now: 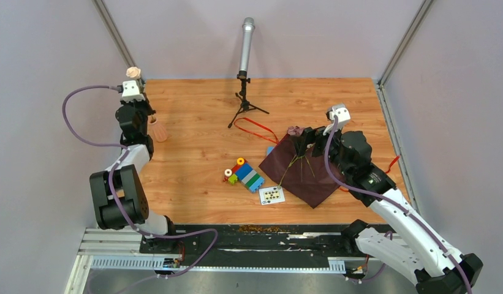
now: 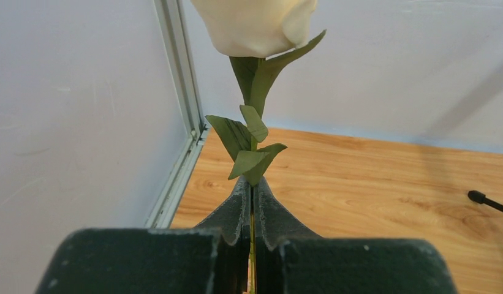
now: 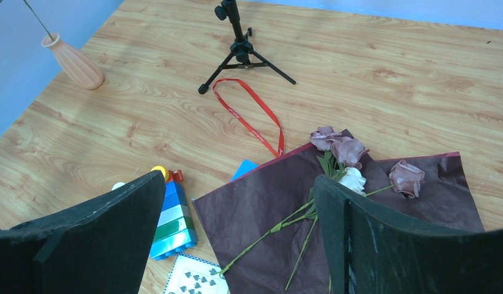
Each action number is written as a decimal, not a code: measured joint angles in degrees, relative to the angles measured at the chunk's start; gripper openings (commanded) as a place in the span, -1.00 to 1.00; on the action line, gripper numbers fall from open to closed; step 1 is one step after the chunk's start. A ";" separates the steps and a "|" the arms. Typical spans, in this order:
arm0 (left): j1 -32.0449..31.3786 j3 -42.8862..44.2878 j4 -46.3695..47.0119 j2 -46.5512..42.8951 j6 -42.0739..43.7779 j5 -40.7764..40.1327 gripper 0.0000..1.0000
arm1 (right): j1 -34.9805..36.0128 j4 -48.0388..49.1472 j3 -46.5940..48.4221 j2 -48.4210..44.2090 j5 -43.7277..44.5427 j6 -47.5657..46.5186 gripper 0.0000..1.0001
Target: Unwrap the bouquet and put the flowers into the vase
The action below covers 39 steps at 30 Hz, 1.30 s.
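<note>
My left gripper (image 2: pixel 253 184) is shut on the thin green stem of a cream-white rose (image 2: pixel 258 24), which it holds upright at the far left (image 1: pixel 133 72). In the right wrist view the stem's lower end reaches down to the rim of the salmon-pink vase (image 3: pixel 74 61), which stands on the table just below (image 1: pixel 157 130). The bouquet's maroon paper (image 3: pixel 267 208) lies spread flat, with several purple and white flowers (image 3: pixel 337 147) lying loose on it. My right gripper (image 3: pixel 238 180) hovers open over that sheet (image 1: pixel 301 168), with nothing between its fingers.
A grey microphone on a tripod (image 1: pixel 244 61) stands at the back centre. A red ribbon (image 3: pixel 249 113) lies between it and the paper. Coloured toy blocks (image 1: pixel 245 174) and a playing card (image 1: pixel 272 195) sit left of the sheet. Walls close in on both sides.
</note>
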 measured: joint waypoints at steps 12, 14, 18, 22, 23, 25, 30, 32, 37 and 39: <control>1.20 -1.88 1.16 2.47 -0.31 2.67 -0.79 | -0.37 -0.48 -0.55 -0.02 -0.52 0.00 0.84; 1.20 -2.82 1.44 2.51 -0.46 2.64 -0.70 | -0.37 -0.48 -0.55 -0.02 -0.70 0.00 0.85; 1.20 -4.22 1.55 3.19 -0.74 2.51 -0.47 | -0.39 -0.48 -0.55 -0.02 -0.96 0.00 0.85; 1.20 -4.28 0.63 3.89 -1.05 2.03 -0.16 | -0.55 -0.48 -0.55 -0.02 -1.01 -0.02 0.85; 1.20 -4.28 0.44 3.89 -1.36 1.92 -0.05 | -0.61 -0.48 -0.55 -0.02 -1.01 -0.02 0.86; 1.20 -4.31 0.35 3.89 -1.86 1.46 0.12 | -0.66 -0.48 -0.55 -0.02 -1.01 -0.02 0.85; 1.20 -4.66 -0.35 3.76 -3.02 0.07 0.52 | -0.76 -0.48 -0.85 -0.39 -1.01 -0.02 0.86; 1.20 -4.74 -1.60 3.39 -3.52 -0.42 0.65 | -0.76 -0.61 -0.92 -0.59 -1.01 -0.02 0.86; 1.20 -6.05 -5.29 -0.37 -5.90 -1.97 0.89 | -0.76 -0.63 -0.96 -1.11 -1.01 -0.04 0.86; 1.25 -6.86 -6.49 -2.80 -7.02 -2.43 0.95 | -0.76 -0.61 -1.09 -1.44 -1.01 -0.04 0.86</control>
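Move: The left hand holds the white rose upright, with its stem's tip already in the mouth of the vase; the vase stands straight below, its middle about 17 cm down. From this hand the tripod is some 36 cm to the right and 12 cm farther out, the toy blocks some 33 cm to the right and 15 cm back. For the idle right hand the vase lies roughly 52 cm left, 17 cm ahead and 19 cm lower. The left hand lowers the white rose's stem deeper into the vase, sinking about 7 cm almost straight down while its fingers tip down some 10 degrees. Part of the way down the fingers start to open, letting go of the stem and going on to nearly full width, and at the end the hand draws back about 2 cm towards its base. ##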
